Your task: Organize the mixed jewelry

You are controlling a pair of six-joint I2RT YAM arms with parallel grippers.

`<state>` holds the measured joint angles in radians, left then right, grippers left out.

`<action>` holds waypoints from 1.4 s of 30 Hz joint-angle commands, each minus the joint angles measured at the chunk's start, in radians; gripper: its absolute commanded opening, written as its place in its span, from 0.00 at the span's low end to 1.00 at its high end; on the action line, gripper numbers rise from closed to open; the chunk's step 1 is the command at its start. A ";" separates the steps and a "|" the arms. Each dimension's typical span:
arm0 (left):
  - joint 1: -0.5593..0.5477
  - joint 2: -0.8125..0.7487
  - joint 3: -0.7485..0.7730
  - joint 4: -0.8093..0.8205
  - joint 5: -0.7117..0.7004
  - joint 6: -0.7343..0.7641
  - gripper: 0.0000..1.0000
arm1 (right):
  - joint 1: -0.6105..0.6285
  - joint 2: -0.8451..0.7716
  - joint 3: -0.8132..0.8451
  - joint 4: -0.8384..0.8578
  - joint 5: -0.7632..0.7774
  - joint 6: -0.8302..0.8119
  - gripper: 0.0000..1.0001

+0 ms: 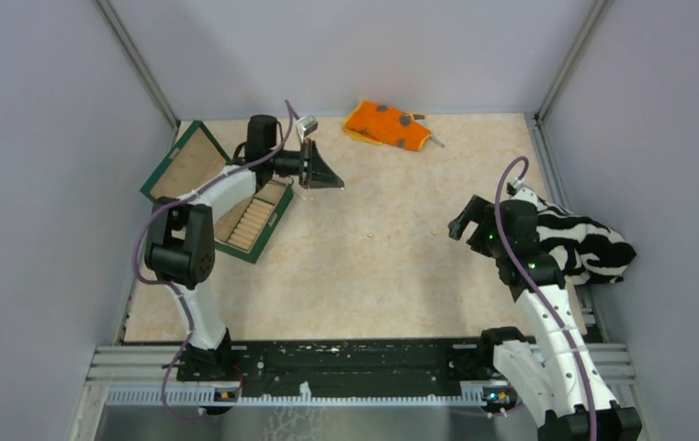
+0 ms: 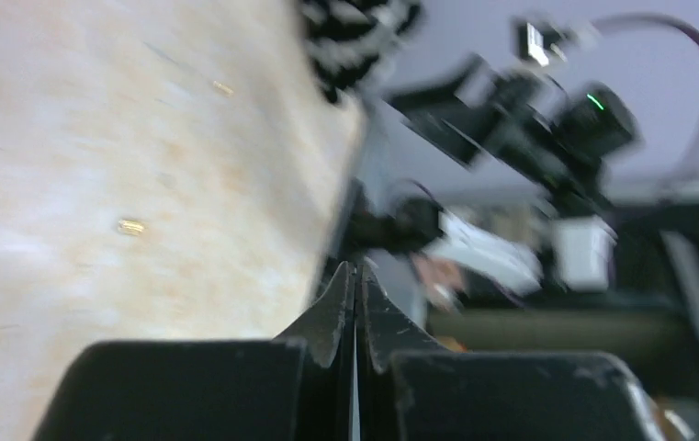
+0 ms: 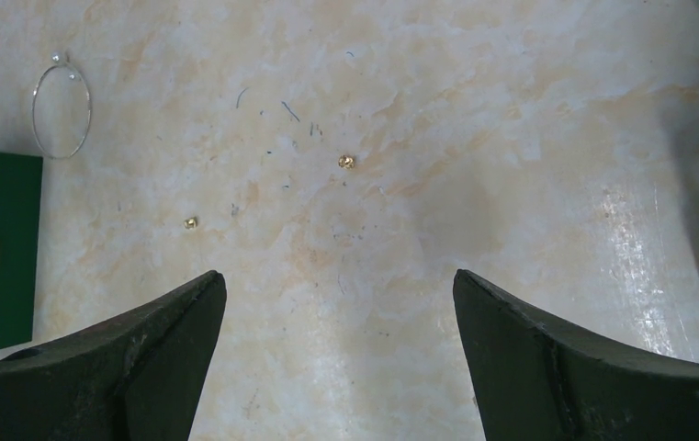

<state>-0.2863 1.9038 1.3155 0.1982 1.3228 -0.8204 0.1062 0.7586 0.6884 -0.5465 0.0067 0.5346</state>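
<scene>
In the right wrist view a thin silvery wire bangle hoop [image 3: 62, 106] lies flat on the beige table at the upper left. Two tiny gold pieces [image 3: 346, 162] [image 3: 190, 222] lie apart on the table nearer the middle. My right gripper [image 3: 339, 276] hangs open above bare table with nothing between its fingers; it shows at the right in the top view [image 1: 465, 220]. My left gripper [image 1: 339, 185] is shut on a tiny piece of jewelry, just past the green box. The left wrist view is blurred; its jaws [image 2: 357, 268] are pressed together, with small gold pieces [image 2: 130, 226] on the table beyond.
An open green jewelry box [image 1: 217, 188] with padded slots sits at the left, its edge also in the right wrist view [image 3: 1, 248]. An orange grey-spotted cloth [image 1: 387, 124] lies at the back. A black-and-white striped cloth [image 1: 584, 243] is bunched beside the right arm.
</scene>
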 commanded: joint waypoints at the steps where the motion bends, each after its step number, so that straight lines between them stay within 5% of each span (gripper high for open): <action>1: 0.028 -0.142 0.170 -0.728 -0.601 0.527 0.00 | -0.007 -0.027 0.023 0.003 0.008 -0.013 0.93; 8: 0.082 -0.283 0.107 -0.922 -1.231 0.566 0.00 | -0.007 0.023 0.019 0.041 -0.025 -0.017 0.93; 17: 0.164 -0.411 -0.101 -0.840 -1.658 0.464 0.00 | -0.006 0.076 0.031 0.079 -0.049 -0.024 0.93; 42: 0.279 -0.293 -0.218 -0.600 -1.726 0.415 0.00 | -0.007 0.100 0.028 0.091 -0.076 -0.015 0.92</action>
<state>-0.0105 1.5898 1.1065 -0.4614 -0.3565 -0.3756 0.1062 0.8555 0.6884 -0.5007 -0.0582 0.5243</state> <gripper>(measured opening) 0.005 0.927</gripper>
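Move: The left hand's shut fingers seem to hold a small earring. The small divided compartment by the box lid's hinge lies about 33 cm to its left, 6 cm ahead and 17 cm below. The ring rolls are some 24 cm left and 2 cm ahead, the big open compartment 22 cm left and 13 cm ahead, the bangle 9 cm left and 15 cm ahead. From the idle right hand, the small compartment is roughly 60 cm left and 15 cm ahead. Fingers still shut, seemingly keeping a small earring pinched, the left hand swings left some 33 cm over the jewelry box to the small compartments by the lid hinge, after a short push forward, and sinks about 12 cm on the way. Its wrist turns over by some 105 degrees, so the fingers go from pointing right to pointing forward, left and steeply down. It slows over the box and is still easing lower, without letting go. ##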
